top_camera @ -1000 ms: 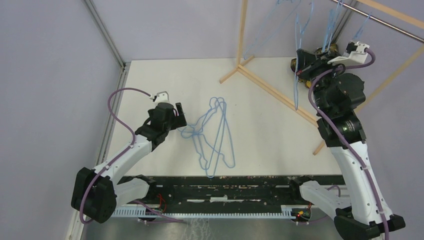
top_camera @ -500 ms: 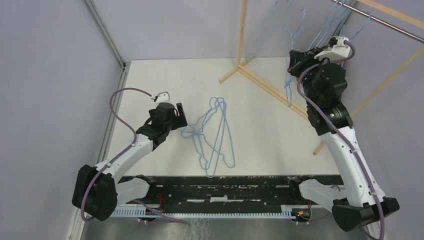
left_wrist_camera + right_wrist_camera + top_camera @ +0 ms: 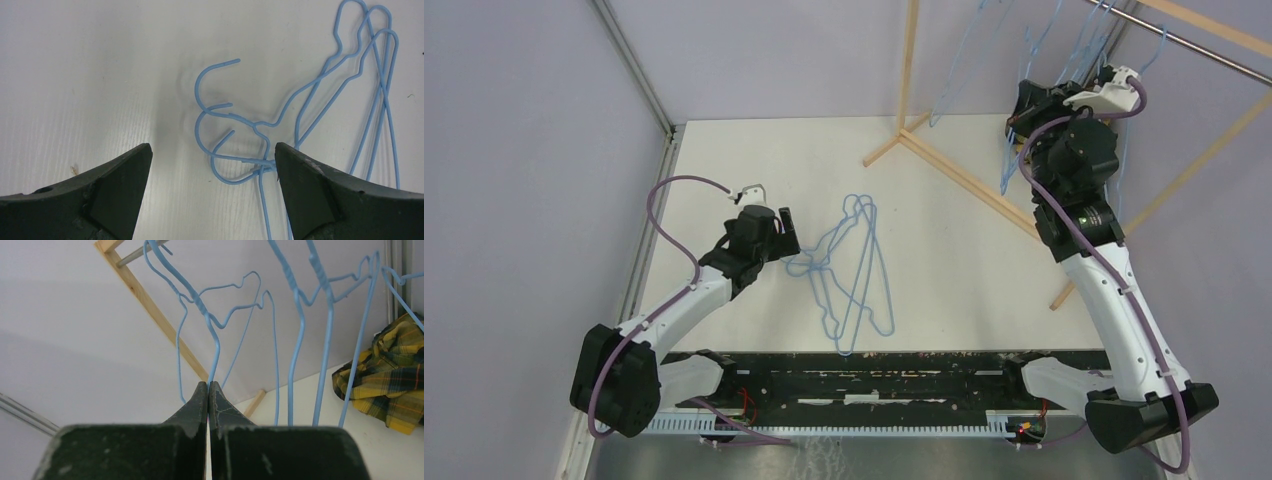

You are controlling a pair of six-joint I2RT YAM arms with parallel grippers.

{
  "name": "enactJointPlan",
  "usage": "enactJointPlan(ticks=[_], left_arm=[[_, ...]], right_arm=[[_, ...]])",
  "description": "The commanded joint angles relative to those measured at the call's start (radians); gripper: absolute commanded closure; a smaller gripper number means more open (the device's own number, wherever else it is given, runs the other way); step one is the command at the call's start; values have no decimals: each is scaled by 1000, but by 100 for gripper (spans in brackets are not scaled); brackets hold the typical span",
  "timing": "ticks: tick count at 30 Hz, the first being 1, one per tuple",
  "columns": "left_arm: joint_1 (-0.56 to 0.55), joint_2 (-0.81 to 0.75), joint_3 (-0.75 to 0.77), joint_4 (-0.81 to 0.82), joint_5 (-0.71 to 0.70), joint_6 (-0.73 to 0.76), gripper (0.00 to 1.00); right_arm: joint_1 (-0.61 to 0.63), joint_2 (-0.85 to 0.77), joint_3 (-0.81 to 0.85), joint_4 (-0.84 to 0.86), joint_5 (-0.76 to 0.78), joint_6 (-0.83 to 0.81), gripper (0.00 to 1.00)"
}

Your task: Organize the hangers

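Three light-blue wire hangers (image 3: 852, 270) lie tangled on the white table (image 3: 964, 280), hooks pointing left. My left gripper (image 3: 786, 238) is open and empty, low over the table. Its jaws straddle the hooks (image 3: 220, 125) in the left wrist view, midpoint (image 3: 212, 167); the right finger (image 3: 320, 190) is close to the twisted necks. My right gripper (image 3: 1022, 108) is raised at the rack. It is shut (image 3: 208, 386) on the wire of one hanger (image 3: 200, 305) just below its twisted neck. Several more hangers (image 3: 325, 315) hang beside it from the rail.
A wooden rack frame (image 3: 911, 70) stands at the back right, with a base bar (image 3: 974, 190) running diagonally across the table. A metal rail (image 3: 1199, 42) runs along its top. A yellow-black plaid cloth (image 3: 395, 375) lies on the table under the rail.
My right arm has shifted at the rack, carrying the held hanger back toward the rail. My left gripper has stayed at the hooks of the pile.
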Motion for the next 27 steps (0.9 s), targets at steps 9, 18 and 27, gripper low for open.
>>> enactJointPlan(ticks=[9,18,27], left_arm=[[2,-3,14,43,3,-13,1],[2,-4,5,45,0,-14,1],[1,8,2,50,13,-16,1]], right_arm=[[-3,140,176,123,52,-70,99],[-3,219,184,144,165,-116,99],[-17,166,73,176,319,-159,99]])
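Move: The rail's nearest stretch is the place for the blue hanger already pinched in the right fingers: about 5 cm ahead of that hand, neither left nor right, some 17 cm above. The nearer hung hangers are about 8 cm to its right and 3 cm ahead, the far hung hanger roughly 9 cm ahead and 4 cm left, both about 8 cm above. From the idle left hand that rail stretch is some 45 cm right, 11 cm ahead, 54 cm above. The held hanger is carried forward among the hung ones, the right hand first rising nearly 3 cm, then arching about 6 cm forward and sinking around 4 cm from its highest point. Late on, the hand swings some 2.5 cm right and turns about 15 degrees clockwise, easing slightly back. The shut fingers keep their pinch on the hanger's wire throughout. ##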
